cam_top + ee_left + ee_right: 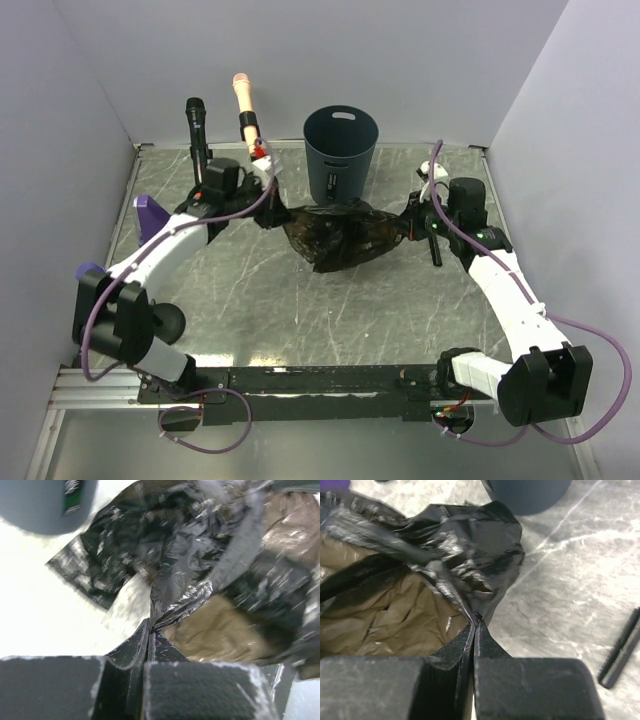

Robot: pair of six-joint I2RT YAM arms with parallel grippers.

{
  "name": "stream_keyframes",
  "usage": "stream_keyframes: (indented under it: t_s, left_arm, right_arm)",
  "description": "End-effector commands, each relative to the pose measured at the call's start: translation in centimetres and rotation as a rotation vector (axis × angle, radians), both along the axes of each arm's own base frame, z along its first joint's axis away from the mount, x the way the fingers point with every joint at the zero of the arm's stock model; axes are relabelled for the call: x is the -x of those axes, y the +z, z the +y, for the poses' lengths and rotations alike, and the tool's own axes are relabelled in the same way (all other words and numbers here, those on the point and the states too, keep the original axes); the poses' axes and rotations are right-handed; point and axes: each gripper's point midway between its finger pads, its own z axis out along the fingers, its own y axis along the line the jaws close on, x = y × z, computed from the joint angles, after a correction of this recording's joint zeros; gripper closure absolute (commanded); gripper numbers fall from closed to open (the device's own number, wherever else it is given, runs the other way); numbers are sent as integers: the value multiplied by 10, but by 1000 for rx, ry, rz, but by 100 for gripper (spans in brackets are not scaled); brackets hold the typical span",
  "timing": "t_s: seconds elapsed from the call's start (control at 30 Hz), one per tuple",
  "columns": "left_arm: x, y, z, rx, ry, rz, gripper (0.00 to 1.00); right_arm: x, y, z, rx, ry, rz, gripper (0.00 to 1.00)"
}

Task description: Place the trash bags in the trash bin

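A crumpled black trash bag (340,235) with thin, see-through film that looks brown is held up above the marbled table between my two grippers, just in front of the trash bin (340,150). The bin is round, dark blue-grey and stands upright, with an oval handle cut-out. My left gripper (275,212) is shut on the bag's left edge; the wrist view shows its tips (150,622) pinching the black film (175,555), with the bin (45,505) beyond. My right gripper (408,225) is shut on the bag's right edge. Its tips (477,616) clamp a fold of the bag (460,545), and the bin (530,492) stands behind.
A black microphone (197,125) and a peach-coloured one (245,105) stand on their stands at the back left. A purple object (150,215) sits by the left wall. A black pen-like stick (620,650) lies on the table right of my right gripper.
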Motion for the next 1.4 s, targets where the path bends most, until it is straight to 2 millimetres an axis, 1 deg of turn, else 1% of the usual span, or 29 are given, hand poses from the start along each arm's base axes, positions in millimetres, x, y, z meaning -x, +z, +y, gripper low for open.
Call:
stream_keyframes:
  t_s: [0.0, 0.03, 0.13, 0.2, 0.23, 0.3, 0.33, 0.4, 0.43, 0.47, 0.5, 0.53, 0.57, 0.6, 0.63, 0.67, 0.73, 0.77, 0.8, 0.83, 0.87, 0.9, 0.93, 0.97, 1.0, 1.07, 1.17, 1.27, 1.37]
  left_arm:
    - [-10, 59, -39, 54, -154, -146, 99]
    - [-19, 67, -46, 69, -166, -147, 99]
    - [-49, 129, -61, 123, -190, -270, 99]
    - [-61, 203, -69, 204, -202, -431, 99]
    - [-65, 232, -71, 246, -203, -505, 99]
    - [-68, 303, -71, 356, -177, -740, 99]
    - [-69, 340, -66, 419, -127, -869, 99]
    - [-75, 402, -62, 476, 4, -1088, 99]
    - [-64, 439, -54, 497, 41, -1227, 99]
    - [-56, 464, -51, 527, 80, -1327, 99]
    - [-36, 494, -42, 548, 131, -1476, 99]
    - [-16, 512, -36, 568, 159, -1584, 99]
    - [0, 518, -34, 595, 171, -1668, 99]
    - [21, 520, -31, 627, 196, -1794, 99]
    - [35, 512, -36, 599, 193, -1867, 99]
    - [48, 501, -44, 517, 160, -1961, 99]
    - [45, 449, -71, 350, 36, -1952, 99]
    - [28, 391, -85, 263, -47, -1796, 99]
    - [12, 333, -94, 171, -114, -1657, 99]
    - [1, 270, -98, 51, -182, -1512, 99]
    - [-7, 194, -96, -83, -254, -1351, 99]
    - [-4, 138, -88, -200, -338, -1266, 99]
    - [13, 83, -77, -286, -462, -1168, 99]
    - [34, 39, -64, -329, -556, -1045, 99]
    - [41, 29, -53, -317, -525, -953, 99]
    - [45, 33, -40, -293, -432, -842, 99]
    - [56, 43, -34, -269, -412, -803, 99]
    - [55, 70, -34, -224, -350, -844, 99]
    - [38, 124, -30, -155, -171, -1012, 99]
  right_arm:
    - [-12, 39, -12, 83, -1, -133, 100]
    - [-19, 52, -19, 110, -27, -168, 100]
    - [-46, 109, -44, 162, -118, -288, 100]
    - [-62, 166, -54, 177, -153, -393, 100]
    - [-70, 191, -58, 181, -177, -439, 100]
    - [-81, 259, -67, 175, -237, -581, 100]
    - [-80, 313, -67, 158, -251, -713, 100]
    - [-67, 389, -63, 127, -248, -919, 100]
    - [-52, 426, -61, 111, -243, -1031, 100]
    - [-36, 460, -58, 93, -236, -1140, 100]
    - [-19, 484, -55, 88, -217, -1237, 100]
    - [1, 501, -48, 92, -184, -1326, 100]
    - [25, 517, -44, 101, -167, -1424, 100]
    - [33, 516, -39, 139, -154, -1485, 100]
    - [51, 519, -36, 173, -155, -1568, 100]
    - [57, 505, -30, 205, -139, -1595, 100]
    - [42, 440, -18, 310, -87, -1523, 100]
    - [30, 391, -10, 362, -41, -1442, 100]
    - [14, 330, -5, 394, -3, -1318, 100]
    - [7, 275, -13, 394, -30, -1164, 100]
    - [-5, 194, -15, 409, -3, -940, 100]
    - [0, 118, -18, 424, 37, -734, 100]
    - [19, 68, -17, 434, 109, -587, 100]
    - [43, 33, -10, 419, 209, -496, 100]
    - [71, 14, -3, 385, 296, -442, 100]
    - [108, 6, 6, 301, 366, -407, 100]
    - [132, 12, 12, 241, 399, -391, 100]
    - [119, 38, 10, 249, 358, -419, 100]
    - [77, 95, 1, 288, 206, -615, 100]
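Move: Each hand already pinches one side of the black trash bag, which is stretched between them; its middle hangs about 15 cm to the right of the left hand and 15 cm left of the right, some 6 cm lower and 2 cm nearer. The trash bin stands about 17 cm ahead and 14 cm right of the left hand, or 18 cm ahead and 17 cm left of the right. A pink microphone stand is 18 cm ahead and 8 cm left of the left hand. A black stick lies 10 cm right of the right hand and 2 cm ahead. Both hands keep their shut grip on the bag and fling it up together in one fast shake, about 45 cm, swinging forward first and then back as the wrists tip the fingers steeply upward. They whip it down again, dip just below starting height and rise slightly, wrists part-way levelled, the right ending about 12 cm nearer the base and the left 5 cm. ##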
